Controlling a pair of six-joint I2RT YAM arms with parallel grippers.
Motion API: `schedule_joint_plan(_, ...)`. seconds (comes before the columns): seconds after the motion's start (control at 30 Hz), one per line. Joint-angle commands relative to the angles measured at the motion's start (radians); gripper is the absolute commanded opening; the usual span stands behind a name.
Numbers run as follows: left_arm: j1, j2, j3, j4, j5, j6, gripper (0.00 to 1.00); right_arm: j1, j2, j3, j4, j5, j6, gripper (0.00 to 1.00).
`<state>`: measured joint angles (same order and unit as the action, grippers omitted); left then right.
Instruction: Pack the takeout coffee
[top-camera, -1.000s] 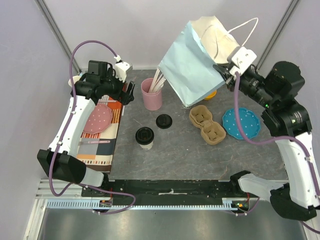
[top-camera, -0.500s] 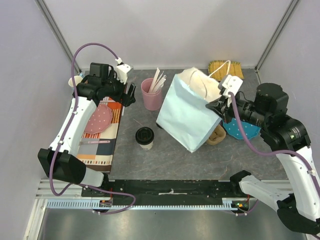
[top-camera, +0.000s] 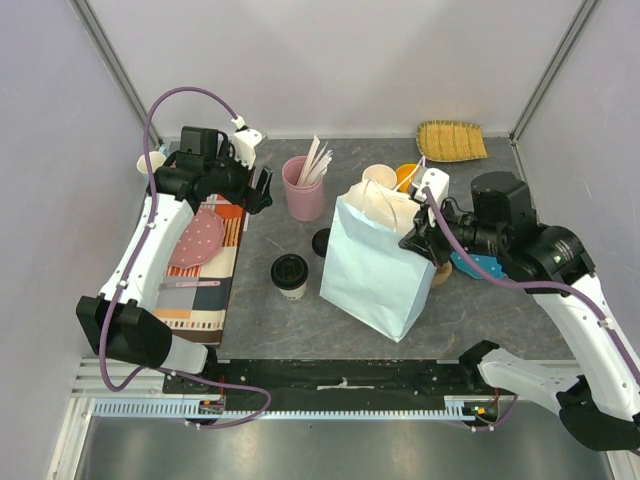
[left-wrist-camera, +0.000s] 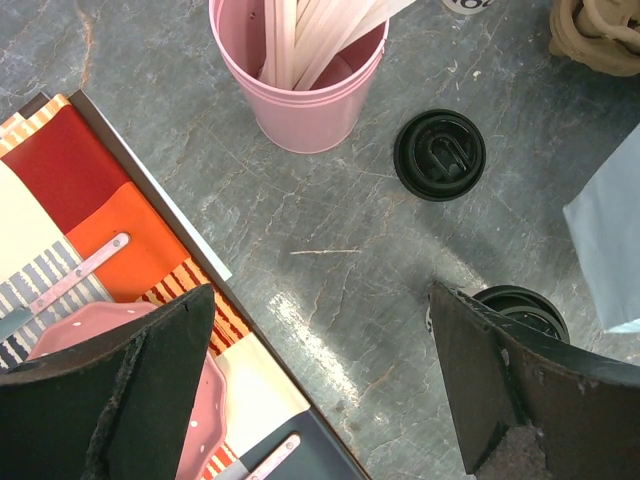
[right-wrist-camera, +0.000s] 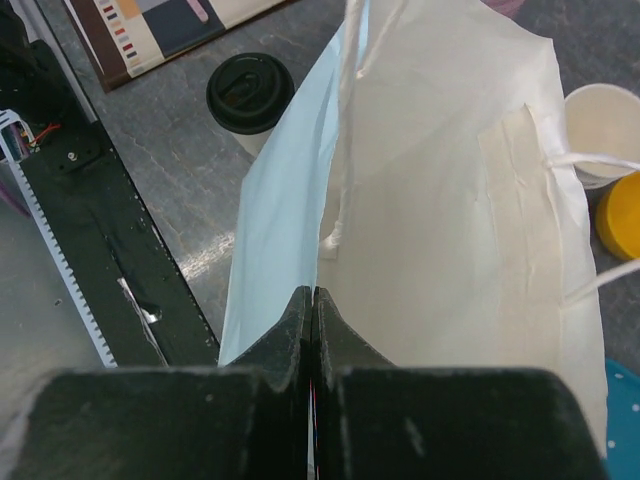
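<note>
The takeout coffee, a small white cup with a black lid, stands on the grey table; it also shows in the right wrist view and, half hidden by a finger, in the left wrist view. Just right of it hangs the pale blue paper bag, tilted, with its mouth open. My right gripper is shut on the bag's rim, pinching the paper between its fingers. Far back on the left my left gripper hangs open over bare table, holding nothing.
A pink bucket of wooden stirrers and a loose black lid sit behind the coffee. A patterned mat with a pink plate lies at the left. Behind the bag are a white cup, a blue plate and a woven mat.
My right arm has swung the bag down from high at the back and is still lowering it toward the middle, beside the coffee. The left arm has stayed put.
</note>
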<state>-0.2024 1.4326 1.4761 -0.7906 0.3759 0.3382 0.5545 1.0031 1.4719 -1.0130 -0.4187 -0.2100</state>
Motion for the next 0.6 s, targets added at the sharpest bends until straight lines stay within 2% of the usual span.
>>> schedule_joint_plan(0.0, 0.003, -0.020, -0.003, 0.034, 0.027, -0.007, 0.94, 0.012, -0.012, -0.022, 0.023, 0.026, 0.053, 0.00)
schedule_joint_plan(0.33, 0.003, 0.008, 0.004, 0.037, 0.038, -0.021, 0.93, 0.087, 0.015, -0.094, 0.115, 0.129, 0.149, 0.00)
schedule_joint_plan(0.47, 0.003, 0.018, 0.007, 0.034, 0.034, -0.024, 0.93, 0.183, 0.011, -0.194, 0.255, 0.138, 0.245, 0.00)
schedule_joint_plan(0.57, 0.003, 0.019, 0.009, 0.036, 0.031, -0.022, 0.93, 0.296, 0.038, -0.187, 0.249, 0.294, 0.221, 0.00)
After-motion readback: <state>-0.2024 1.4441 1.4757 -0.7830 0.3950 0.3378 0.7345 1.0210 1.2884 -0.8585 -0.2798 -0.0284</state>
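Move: The right hand already pinches the bag's rim. The bare table patch for the bag lies about 7 cm to its left, level fore and aft, and some 32 cm below. The capped coffee cup stands roughly 23 cm left of the hand and 3 cm ahead; the loose black lid is about 14 cm ahead and 15 cm left, also far below. From the left hand, that patch is about 24 cm right, 17 cm back and 24 cm down. Down first, then down and leftward, the right hand lowers the pinched bag by about 5 cm and carries it some 4 cm towards the capped coffee cup, with most of the sideways travel coming late. The wrist tips slightly, by 5 to 10 degrees, while the shut fingers keep their hold on the bag's rim. ##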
